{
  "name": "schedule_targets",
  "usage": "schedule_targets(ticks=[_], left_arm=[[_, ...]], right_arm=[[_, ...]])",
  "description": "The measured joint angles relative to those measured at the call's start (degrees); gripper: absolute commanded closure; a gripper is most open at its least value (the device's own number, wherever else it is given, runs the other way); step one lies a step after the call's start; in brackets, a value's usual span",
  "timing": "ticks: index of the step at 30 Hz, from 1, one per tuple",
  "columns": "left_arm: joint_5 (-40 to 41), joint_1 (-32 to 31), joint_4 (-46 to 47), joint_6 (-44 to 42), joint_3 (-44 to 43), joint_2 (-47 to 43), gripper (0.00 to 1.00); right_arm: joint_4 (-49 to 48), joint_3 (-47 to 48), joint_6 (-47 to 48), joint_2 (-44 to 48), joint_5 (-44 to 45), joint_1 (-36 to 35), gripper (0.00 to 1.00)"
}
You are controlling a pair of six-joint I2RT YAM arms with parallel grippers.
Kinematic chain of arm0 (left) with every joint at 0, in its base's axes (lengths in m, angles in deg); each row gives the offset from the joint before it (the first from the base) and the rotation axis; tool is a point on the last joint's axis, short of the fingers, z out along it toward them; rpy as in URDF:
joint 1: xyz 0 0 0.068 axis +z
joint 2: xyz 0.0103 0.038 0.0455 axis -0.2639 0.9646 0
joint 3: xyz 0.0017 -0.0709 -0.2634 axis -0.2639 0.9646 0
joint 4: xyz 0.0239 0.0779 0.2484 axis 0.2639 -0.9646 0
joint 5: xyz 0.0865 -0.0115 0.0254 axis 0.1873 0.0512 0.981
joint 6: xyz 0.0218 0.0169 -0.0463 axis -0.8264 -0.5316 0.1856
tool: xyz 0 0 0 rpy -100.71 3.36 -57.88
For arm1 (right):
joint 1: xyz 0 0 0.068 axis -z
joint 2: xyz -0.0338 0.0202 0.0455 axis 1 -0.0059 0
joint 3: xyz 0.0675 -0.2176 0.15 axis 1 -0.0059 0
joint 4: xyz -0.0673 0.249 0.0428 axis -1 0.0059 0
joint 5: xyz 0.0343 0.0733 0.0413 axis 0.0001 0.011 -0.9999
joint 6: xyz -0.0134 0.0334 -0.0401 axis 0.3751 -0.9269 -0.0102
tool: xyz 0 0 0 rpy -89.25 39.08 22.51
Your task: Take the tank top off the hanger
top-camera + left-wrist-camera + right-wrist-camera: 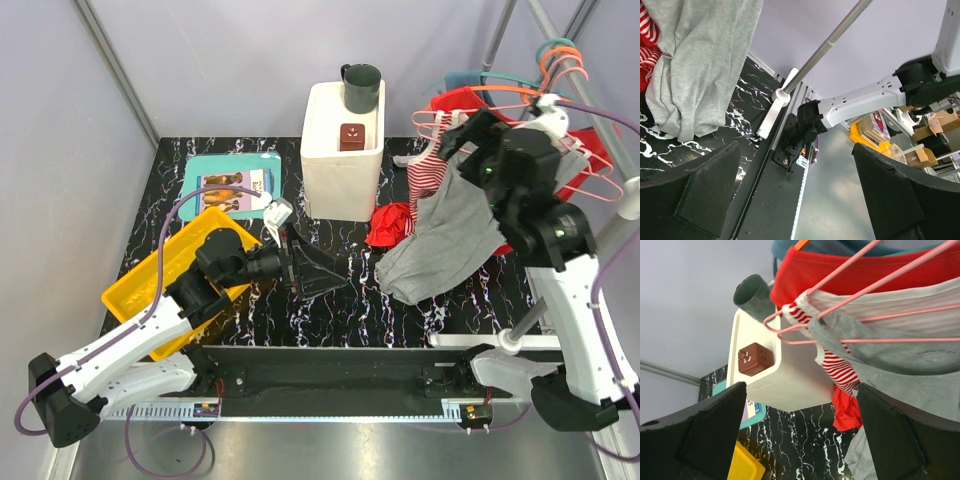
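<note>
The grey tank top [445, 245] hangs from a pink hanger [600, 180] on the rack at the right, and its hem drapes down to the table. In the right wrist view its neck and strap [900, 355] sit on the pink hanger wire [850, 340]. My right gripper [468, 132] is raised beside the hanging clothes, open and holding nothing, its jaws [800, 440] spread wide. My left gripper [310, 265] hovers high over the table's middle, left of the tank top's hem [700, 65], open and empty [800, 200].
A red-and-white striped garment [425, 175], a red one [470, 100] and a teal one share the rack. A red cloth [392, 225] lies on the table. A white box [343, 160] carries a dark mug [362, 87] and brown cube [351, 136]. A yellow bin [165, 280] is at left.
</note>
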Motion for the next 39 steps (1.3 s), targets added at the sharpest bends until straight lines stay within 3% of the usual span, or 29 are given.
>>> schedule_targets(ticks=[4, 10, 15, 20, 24, 30, 34, 39], left_arm=[[0.22, -0.02, 0.5, -0.02, 0.0, 0.57, 0.02], [0.2, -0.26, 0.68, 0.22, 0.33, -0.31, 0.02], [0.22, -0.28, 0.07, 0.2, 1.64, -3.69, 0.02], [0.17, -0.33, -0.98, -0.28, 1.64, -6.45, 0.01], [-0.44, -0.33, -1.05, -0.92, 1.64, -7.74, 0.01], [-2.12, -1.55, -0.76, -1.57, 0.33, -4.74, 0.03], [-1.27, -6.47, 1.01, -1.51, -0.83, 1.22, 0.17], [4.0, -14.8, 2.64, -1.57, -1.88, 12.92, 0.55]], right_arm=[[-3.58, -1.18, 0.26, -2.47, 9.73, -7.82, 0.0], [-8.66, -2.71, -0.63, -5.57, 23.17, -9.33, 0.04], [-11.82, -6.34, 0.44, -4.68, 28.06, -9.66, 0.02], [-12.55, -11.89, 4.59, 0.94, 26.08, -9.79, 0.0], [-12.04, -16.7, 7.78, 10.64, 21.31, -9.94, 0.0], [-10.23, -11.85, 11.8, 20.28, 11.26, -9.99, 0.0], [-7.72, -3.15, 13.09, 17.33, 5.18, -10.01, 0.0], [-1.77, 3.82, 12.63, 13.11, -3.5, -10.03, 0.0]])
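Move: The tank top's left strap, over the pink hanger's left end, is roughly 8 cm straight ahead of the right hand and about level with it. The hanger tip lies some 4 cm left of the strap; the striped top hangs about 12 cm ahead of the hand, 4 cm left and 6 cm lower. For the left hand, the strap is some 26 cm ahead, 25 cm right and 12 cm above; the tank top's hem is about 15 cm ahead, 16 cm right and 29 cm below. Forward about 3 cm towards the strap goes the right hand, open and turning clockwise nearly 20 degrees; then it backs away from the hanger some 13 cm, first sinking slightly, later rising well above its starting height, yawing back counter-clockwise and tipping its fingers up, holding nothing. The left hand first eases up and back, then swings right and down, still well short of the cloth, its empty fingers partly closing. ##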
